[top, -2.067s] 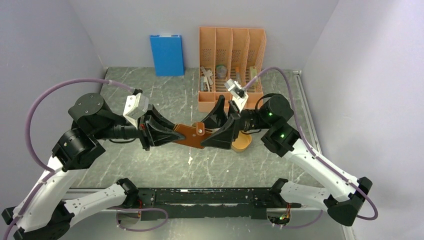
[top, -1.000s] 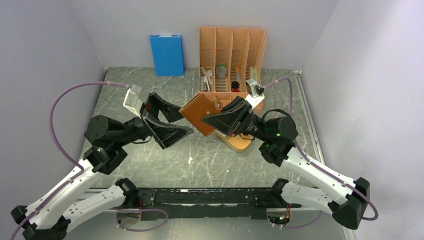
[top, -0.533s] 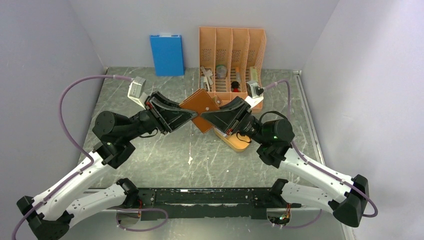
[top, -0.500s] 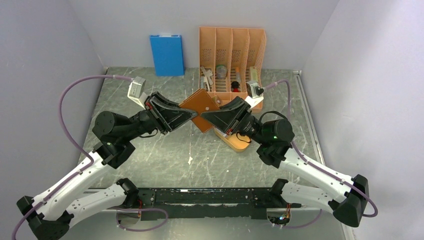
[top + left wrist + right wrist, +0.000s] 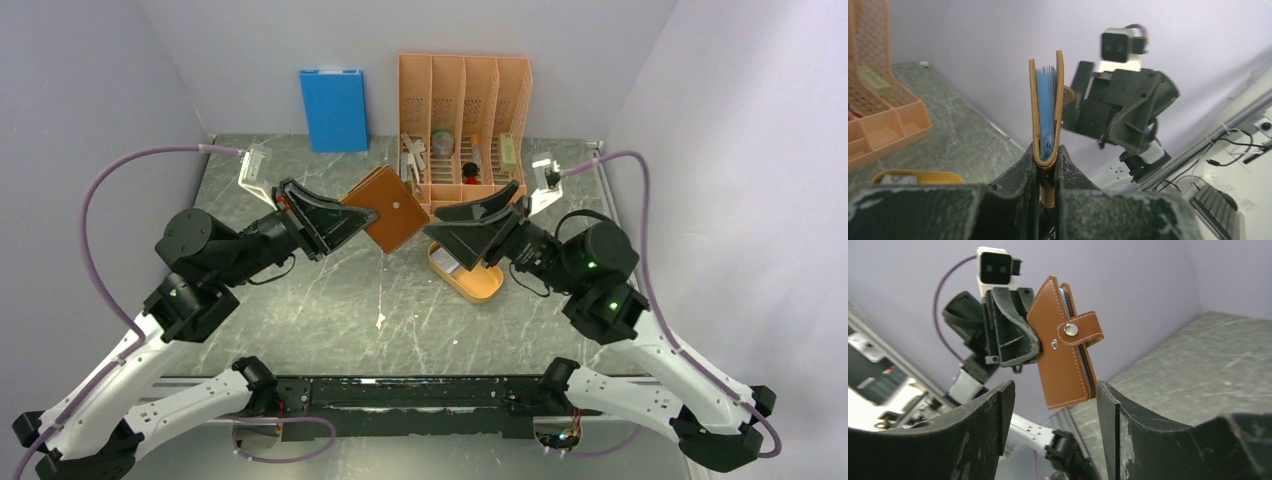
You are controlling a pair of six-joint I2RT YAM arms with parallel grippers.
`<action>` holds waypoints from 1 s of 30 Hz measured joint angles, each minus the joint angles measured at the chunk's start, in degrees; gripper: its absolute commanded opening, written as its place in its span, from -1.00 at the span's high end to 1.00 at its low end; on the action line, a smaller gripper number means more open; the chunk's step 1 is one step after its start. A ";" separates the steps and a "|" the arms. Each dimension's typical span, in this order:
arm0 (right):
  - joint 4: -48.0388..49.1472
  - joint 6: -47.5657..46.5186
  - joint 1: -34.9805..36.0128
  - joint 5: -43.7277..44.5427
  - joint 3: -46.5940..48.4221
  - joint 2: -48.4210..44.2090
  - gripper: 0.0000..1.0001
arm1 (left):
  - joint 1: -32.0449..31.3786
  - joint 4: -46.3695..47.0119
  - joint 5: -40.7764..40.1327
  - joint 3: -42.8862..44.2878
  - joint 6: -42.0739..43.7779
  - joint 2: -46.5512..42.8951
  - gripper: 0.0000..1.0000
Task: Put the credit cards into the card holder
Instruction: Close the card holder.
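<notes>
The brown leather card holder (image 5: 390, 210) hangs in the air above the table middle, with my left gripper (image 5: 360, 218) shut on its lower edge. The left wrist view has it edge-on, upright and slightly parted, showing blue sleeves (image 5: 1047, 110) between the pinching fingers (image 5: 1047, 152). In the right wrist view the card holder (image 5: 1063, 360) shows its snap tab. My right gripper (image 5: 440, 225) stands open just right of it, and nothing sits between its fingers (image 5: 1053, 390). A pale credit card (image 5: 451, 262) lies in the orange oval tray (image 5: 487, 290).
A tall orange desk organizer (image 5: 462, 110) with small items stands at the back. A blue box (image 5: 333, 108) leans on the rear wall. Side walls close in the table left and right. The tray's rim (image 5: 913, 176) shows low in the left wrist view.
My left gripper shut on the card holder and carried it slightly left. My right gripper opened, let the holder go and drew back to the right.
</notes>
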 measured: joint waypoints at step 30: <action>-35.69 -21.44 0.00 8.55 24.79 16.44 0.43 | 0.00 -25.64 -3.19 9.62 3.17 5.09 0.90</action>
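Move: The card holder's open strap lies about 5 cm ahead of the right hand, 4 cm to its left and 1 cm above. The card holder's middle is some 7 cm left of that hand, 2 cm ahead and level. The left hand already grips the holder, whose middle lies 2 cm ahead, 4 cm right and 1 cm up from it; from there the strap is roughly 5 cm ahead, 8 cm right and 2 cm up. Right hand swings about 6 cm forward and down to the strap, fingers narrowing, while left lowers the holder. ##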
